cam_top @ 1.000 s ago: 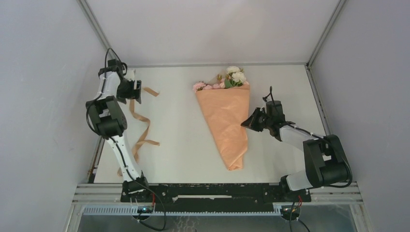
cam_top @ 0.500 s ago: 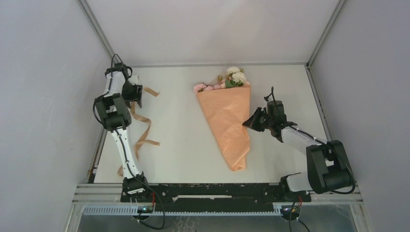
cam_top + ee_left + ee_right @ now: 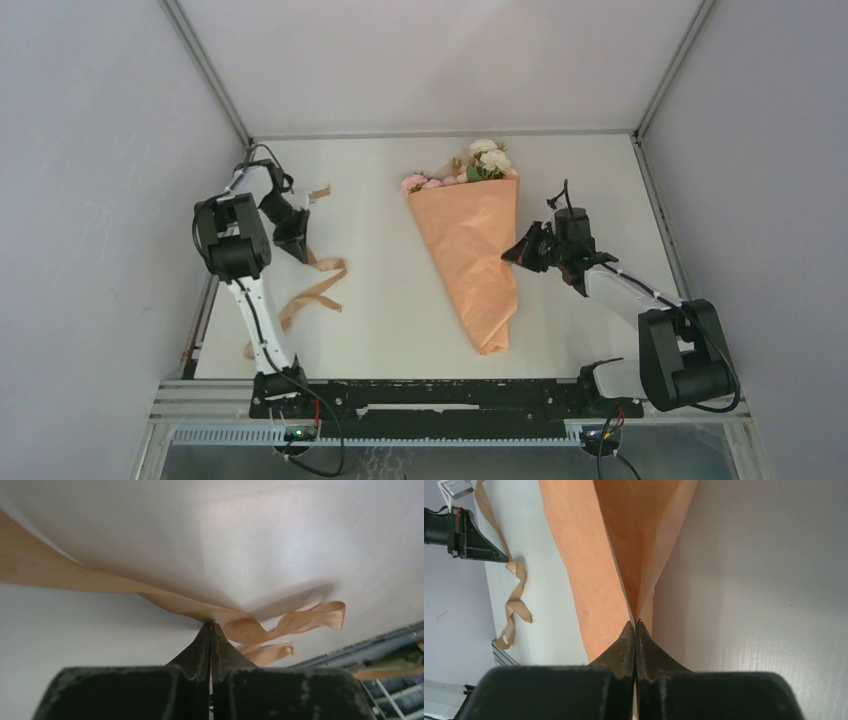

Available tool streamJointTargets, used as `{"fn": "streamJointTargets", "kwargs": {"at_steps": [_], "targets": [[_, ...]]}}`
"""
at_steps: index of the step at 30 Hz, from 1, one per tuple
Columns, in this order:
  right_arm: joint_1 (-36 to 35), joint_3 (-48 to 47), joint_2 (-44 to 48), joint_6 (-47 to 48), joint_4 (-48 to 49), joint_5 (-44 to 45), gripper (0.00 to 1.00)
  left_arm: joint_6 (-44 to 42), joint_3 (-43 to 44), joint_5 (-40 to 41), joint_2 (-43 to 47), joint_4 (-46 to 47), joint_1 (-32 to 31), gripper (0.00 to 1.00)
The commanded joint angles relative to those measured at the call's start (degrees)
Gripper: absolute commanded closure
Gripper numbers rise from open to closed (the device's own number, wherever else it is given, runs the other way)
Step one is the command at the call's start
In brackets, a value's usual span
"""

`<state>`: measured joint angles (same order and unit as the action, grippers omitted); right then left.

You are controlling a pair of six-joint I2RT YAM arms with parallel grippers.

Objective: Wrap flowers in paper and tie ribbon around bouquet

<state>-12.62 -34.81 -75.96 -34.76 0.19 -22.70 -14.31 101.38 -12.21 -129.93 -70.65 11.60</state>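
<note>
The bouquet lies in the middle of the table in the top view, a cone of orange paper (image 3: 468, 245) with its point toward me. The pink and white flowers (image 3: 478, 162) show at its far, wide end. My right gripper (image 3: 512, 256) is at the cone's right edge, shut on a raised fold of the paper (image 3: 589, 570). The tan ribbon (image 3: 318, 288) curls over the left side of the table. My left gripper (image 3: 303, 256) is shut on the ribbon (image 3: 100, 580), which runs out of the fingertips (image 3: 205, 640) to both sides.
The white table (image 3: 370, 220) sits between grey enclosure walls, with a black rail (image 3: 430, 396) along the near edge. One ribbon end (image 3: 248, 350) reaches the table's near left edge. The right wrist view shows my left gripper (image 3: 471, 542) beyond the paper.
My left gripper shut on the ribbon and moved toward me and to the right, dragging the ribbon's loop with it. The right gripper stayed on the paper.
</note>
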Motion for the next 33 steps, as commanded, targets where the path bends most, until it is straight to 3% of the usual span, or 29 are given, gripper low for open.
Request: {"fn": "streamJointTargets", "kwargs": {"at_steps": [1, 7, 14, 16, 18, 20, 23, 28, 33], "targets": [[1.3, -1.0, 2.0, 0.0, 2.5, -3.2, 1.0, -2.7, -7.7, -10.4, 4.8, 7.4, -4.5, 1.0], [4.4, -1.0, 2.2, -2.6, 4.7, -8.5, 1.0, -9.8, -13.3, -8.1, 17.6, 12.0, -14.1, 1.0], [7.1, -2.6, 0.8, -3.2, 4.8, -11.6, 1.0, -26.9, -16.8, -13.9, 24.6, 1.6, -32.4, 1.0], [7.3, -3.2, 0.8, -2.5, 3.7, -11.4, 1.0, -27.3, -16.0, -13.3, 24.9, -0.1, -35.4, 1.0], [7.3, -3.3, 1.2, -2.0, 3.0, -11.2, 1.0, -20.0, -13.6, -12.0, 24.4, 3.3, -34.2, 1.0], [7.3, -3.2, 1.7, -1.4, 2.0, -10.6, 1.0, -8.0, -9.6, -10.9, 22.8, 8.2, -29.6, 0.85], [7.3, -3.2, 2.4, -0.3, 0.8, -9.7, 1.0, 9.6, -7.8, -7.8, 21.9, 18.4, -20.3, 0.5], [7.3, -3.2, 3.3, 0.5, 0.1, -8.4, 1.0, 15.7, -0.3, 7.6, 15.2, 25.7, -11.9, 0.01], [7.3, -3.3, 3.8, 0.6, -1.8, -7.7, 1.0, 19.6, 15.4, 4.9, 0.0, 15.9, -6.0, 0.0]]}}
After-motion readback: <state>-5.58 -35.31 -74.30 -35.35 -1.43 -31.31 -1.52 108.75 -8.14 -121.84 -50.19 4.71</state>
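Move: At the left fingertips, already shut, is the ribbon, close to the table. From the left hand, the ribbon's far end lies about 13 cm ahead and 3 cm right, the ribbon's right-hand bend 7 cm right and 1 cm back, and the paper-wrapped bouquet some 30 cm right and 2 cm ahead. The right hand already pinches the paper's raised edge; the bouquet's middle is about 7 cm to its left, 1 cm ahead and 6 cm below. Sweeping from the ribbon towards the bouquet, the left hand goes about 23 cm right, rising 8 cm and easing back while turning clockwise some 50 degrees; then its fingers open wide as it swings back left and forward to end above the ribbon's far end, tips tilted forward. The right hand keeps its pinch, drawing the paper edge slightly up and right. ##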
